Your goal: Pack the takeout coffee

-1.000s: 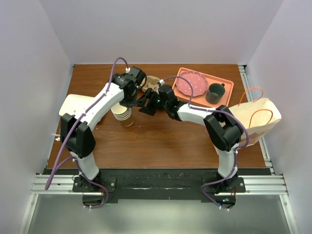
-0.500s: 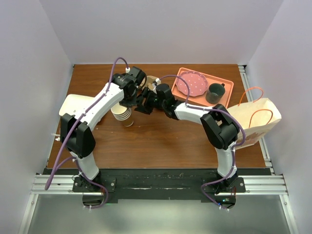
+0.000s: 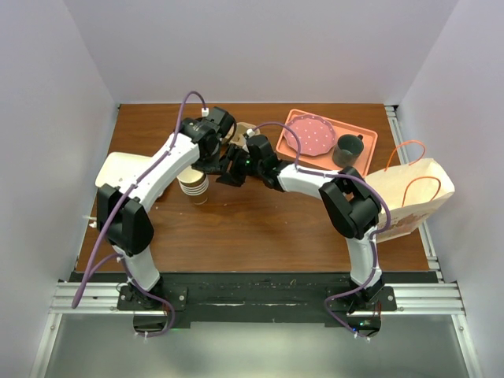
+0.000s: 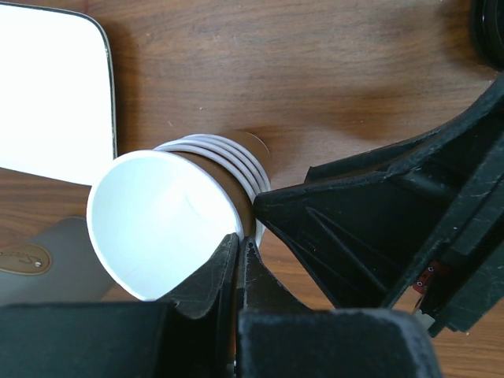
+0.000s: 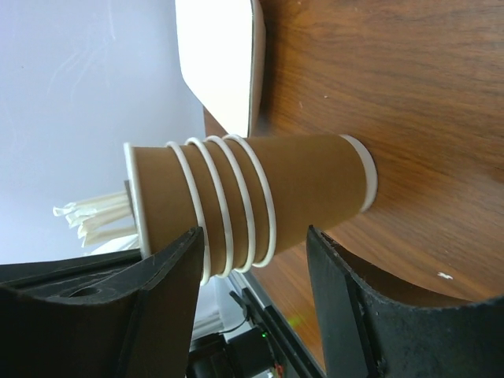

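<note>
The edge of a round black lid shows at the top right of the left wrist view. A stack of brown paper cups with white rims stands on the wooden table. My left gripper is shut on the rim of the top cup, one finger inside it and one outside. My right gripper is open and points at the stack from the right, its two fingers level with the stack's sides but not touching. From above, the right gripper sits close beside the left gripper.
A brown pulp carrier lies behind the grippers. A pink tray holds a dotted plate and a dark mug. A paper bag with orange handles stands at the right edge. A white board lies at the left.
My right gripper has moved left, up to the cup stack, and its jaws have narrowed a little. The left gripper keeps its hold and the stack has shifted slightly left.
</note>
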Tool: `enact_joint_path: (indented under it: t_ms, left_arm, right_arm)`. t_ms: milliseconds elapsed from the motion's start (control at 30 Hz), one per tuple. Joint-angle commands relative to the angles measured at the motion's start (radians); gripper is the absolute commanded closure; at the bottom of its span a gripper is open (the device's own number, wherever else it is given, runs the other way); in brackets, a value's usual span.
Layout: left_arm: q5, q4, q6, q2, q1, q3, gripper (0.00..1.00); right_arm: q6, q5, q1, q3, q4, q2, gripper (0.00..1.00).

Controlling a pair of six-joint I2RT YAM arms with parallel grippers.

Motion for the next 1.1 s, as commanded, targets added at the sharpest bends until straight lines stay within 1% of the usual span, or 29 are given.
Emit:
enact_joint_path:
  t_ms: [0,167,300,467,500,533,567,667,767,833,867,933,967,1033,1067]
  left_arm:
    - [-0.049,0.003,-0.007,-0.056,-0.001,0.06,1.0]
    - [-0.072,-0.018,-0.004,-0.053,-0.002,0.099,1.0]
    - [-0.078,-0.025,0.014,-0.056,-0.008,0.116,1.0]
    - [-0.142,-0.035,0.025,-0.054,-0.021,0.159,1.0]
    - [-0.156,-0.031,0.048,-0.054,-0.034,0.162,1.0]
    - [-0.202,-0.031,0.051,-0.054,-0.04,0.165,1.0]
    - [-0.224,-0.035,0.054,-0.048,-0.042,0.172,1.0]
    - [-0.285,-0.035,0.056,-0.037,-0.045,0.194,1.0]
    - [-0.31,-0.037,0.059,-0.037,-0.048,0.244,1.0]
    - [-0.285,-0.028,0.062,-0.043,-0.05,0.28,1.0]
    - [-0.27,-0.003,0.085,-0.048,-0.056,0.325,1.0]
    - [-0.255,0.011,0.103,-0.04,-0.1,0.384,1.0]
    - [-0.245,0.012,0.114,-0.022,-0.117,0.448,1.0]
    - [-0.206,0.008,0.113,-0.008,-0.172,0.494,1.0]
    - [-0.198,-0.001,0.108,-0.002,-0.192,0.495,1.0]
  right_arm:
    - [-0.051,0.009,0.011,0.052,-0.059,0.01,0.43]
    - [-0.074,0.008,0.011,0.076,-0.079,0.007,0.43]
    - [-0.08,-0.008,0.011,0.13,-0.1,0.001,0.43]
    - [-0.092,-0.028,0.011,0.173,-0.158,-0.02,0.43]
    - [-0.1,-0.028,0.01,0.193,-0.177,-0.025,0.43]
    - [-0.11,-0.025,0.007,0.204,-0.198,-0.03,0.43]
    - [-0.139,-0.02,0.005,0.216,-0.268,-0.03,0.43]
    - [-0.19,0.008,-0.009,0.261,-0.382,-0.026,0.43]
    - [-0.201,0.014,-0.032,0.247,-0.43,-0.071,0.44]
    - [-0.219,0.047,-0.047,0.231,-0.46,-0.114,0.45]
    - [-0.259,0.057,-0.053,0.23,-0.508,-0.132,0.44]
    - [-0.308,0.104,-0.084,0.241,-0.574,-0.19,0.44]
    - [-0.354,0.126,-0.098,0.241,-0.643,-0.213,0.44]
    - [-0.408,0.179,-0.145,0.222,-0.701,-0.287,0.43]
    - [-0.423,0.201,-0.16,0.212,-0.765,-0.315,0.44]
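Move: The closed left fingers already pinch the top cup's rim, with the cup stack's middle roughly 4 cm to that hand's left, 2 cm back and 9 cm below. The tan cup carrier lies about 13 cm ahead and 6 cm right, the black lid 5 cm ahead and 15 cm right, both some 15 cm below. From the half-open right hand the stack is about 4 cm left, 2 cm back and 5 cm below. Still pinching the rim, the left hand lifts the top cup about 14 cm; the right withdraws some 7 cm rightward. ##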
